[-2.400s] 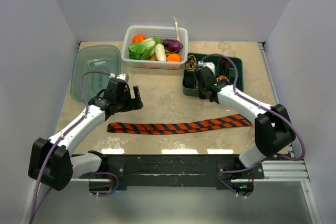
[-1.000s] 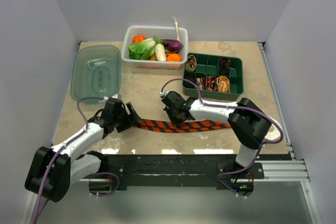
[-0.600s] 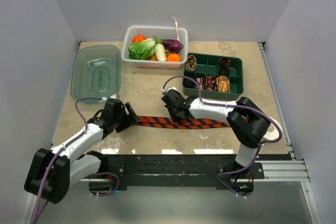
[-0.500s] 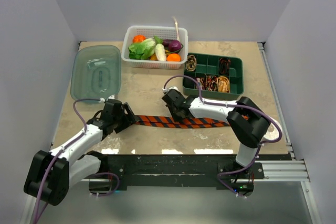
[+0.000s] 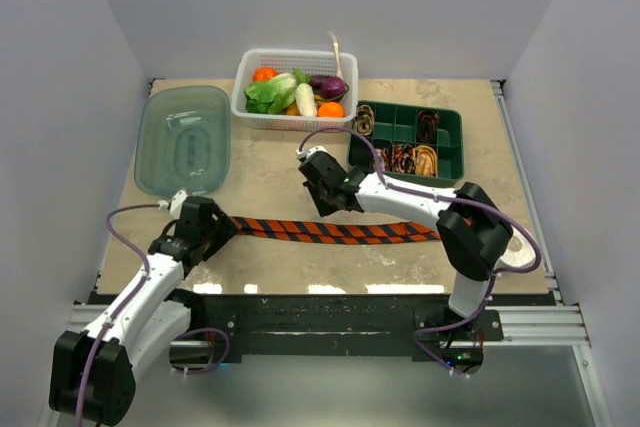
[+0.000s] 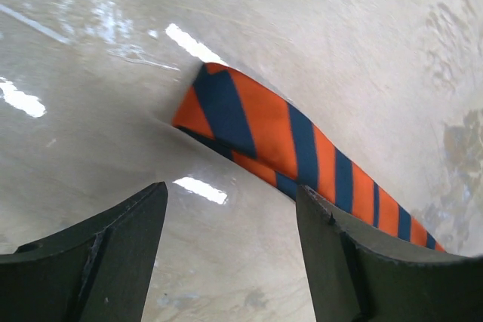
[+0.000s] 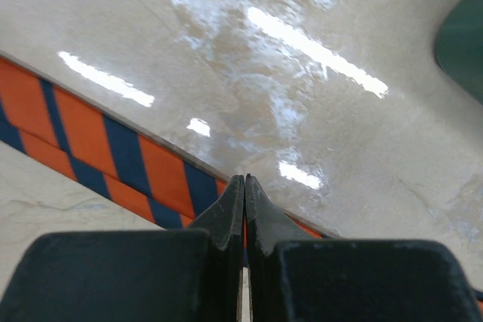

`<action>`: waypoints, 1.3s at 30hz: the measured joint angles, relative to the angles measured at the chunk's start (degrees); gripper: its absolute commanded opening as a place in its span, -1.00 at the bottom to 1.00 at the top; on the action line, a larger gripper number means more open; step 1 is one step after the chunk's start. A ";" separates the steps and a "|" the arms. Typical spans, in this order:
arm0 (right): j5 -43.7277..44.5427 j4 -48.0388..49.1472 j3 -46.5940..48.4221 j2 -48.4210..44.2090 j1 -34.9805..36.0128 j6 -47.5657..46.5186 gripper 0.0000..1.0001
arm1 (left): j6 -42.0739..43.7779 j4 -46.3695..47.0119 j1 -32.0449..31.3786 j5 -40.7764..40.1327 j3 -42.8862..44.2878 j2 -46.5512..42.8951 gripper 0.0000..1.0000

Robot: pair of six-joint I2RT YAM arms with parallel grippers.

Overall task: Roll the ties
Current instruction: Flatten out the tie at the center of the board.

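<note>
One orange-red and navy blue striped tie (image 5: 340, 231) lies flat across the table, left to right. Its folded left end (image 6: 241, 130) sits just ahead of my left gripper (image 6: 232, 188), which is open with only bare table between its fingers (image 6: 113, 254). In the top view the left gripper (image 5: 213, 226) is at that end of the tie. My right gripper (image 5: 327, 199) is shut and holds nothing. In the right wrist view the right gripper's tips (image 7: 244, 179) are over the far edge of the tie (image 7: 90, 141). Coiled brown ties (image 5: 408, 159) fill compartments of the green tray (image 5: 392, 125).
A white basket (image 5: 245, 72) of vegetables stands at the back. A clear green tub (image 5: 183, 137) lies at back left. A white tape roll (image 5: 517, 253) shows behind the right arm's elbow. The tray's corner (image 7: 464, 43) shows in the right wrist view.
The tie's left end now lies a little further right and the tie lies straighter. My left gripper drew back left to that end. My right gripper moved down and toward the tie.
</note>
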 measured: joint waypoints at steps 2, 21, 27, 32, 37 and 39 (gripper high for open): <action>-0.96 0.35 1.46 0.76 0.55 -0.31 -1.00 | 0.11 0.07 1.70 -0.15 -0.68 0.00 0.47; -14.34 8.83 22.36 21.68 8.87 -0.70 -1.00 | 2.86 9.62 11.96 4.02 -4.00 1.97 0.39; -15.76 10.91 23.10 24.41 10.27 0.00 -1.00 | 2.91 15.30 12.24 4.66 -5.09 4.13 0.19; -15.96 11.78 23.10 24.83 10.91 0.44 -1.00 | 3.50 17.18 12.26 4.90 -5.88 4.74 -0.10; -15.80 11.76 23.10 24.83 11.37 0.85 -1.00 | 3.82 17.77 12.28 5.25 -6.54 4.79 -0.20; -15.76 11.76 23.10 24.85 11.45 0.96 -1.00 | 3.82 17.88 12.28 5.25 -6.73 4.59 -0.22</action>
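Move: The left hand, fingers open, has the tie's left end about 4 cm ahead, 3 cm to its left and 3 cm below; the teal tub is some 28 cm ahead and 13 cm left. From the shut right hand that tie end lies roughly 29 cm left, 3 cm back and 6 cm down. The green tray is about 22 cm ahead of the right hand and 21 cm to its right. The left fingers come to straddle the tie's left end and begin pinching it, after shifting left and then forward, about 3 cm each, sinking slightly; they narrow from wide to under half open. The right hand, fingers kept shut, sweeps some 20 cm left along the tie, turning about 20 degrees counter-clockwise, then dips and draws back onto the tie just right of the left gripper. ##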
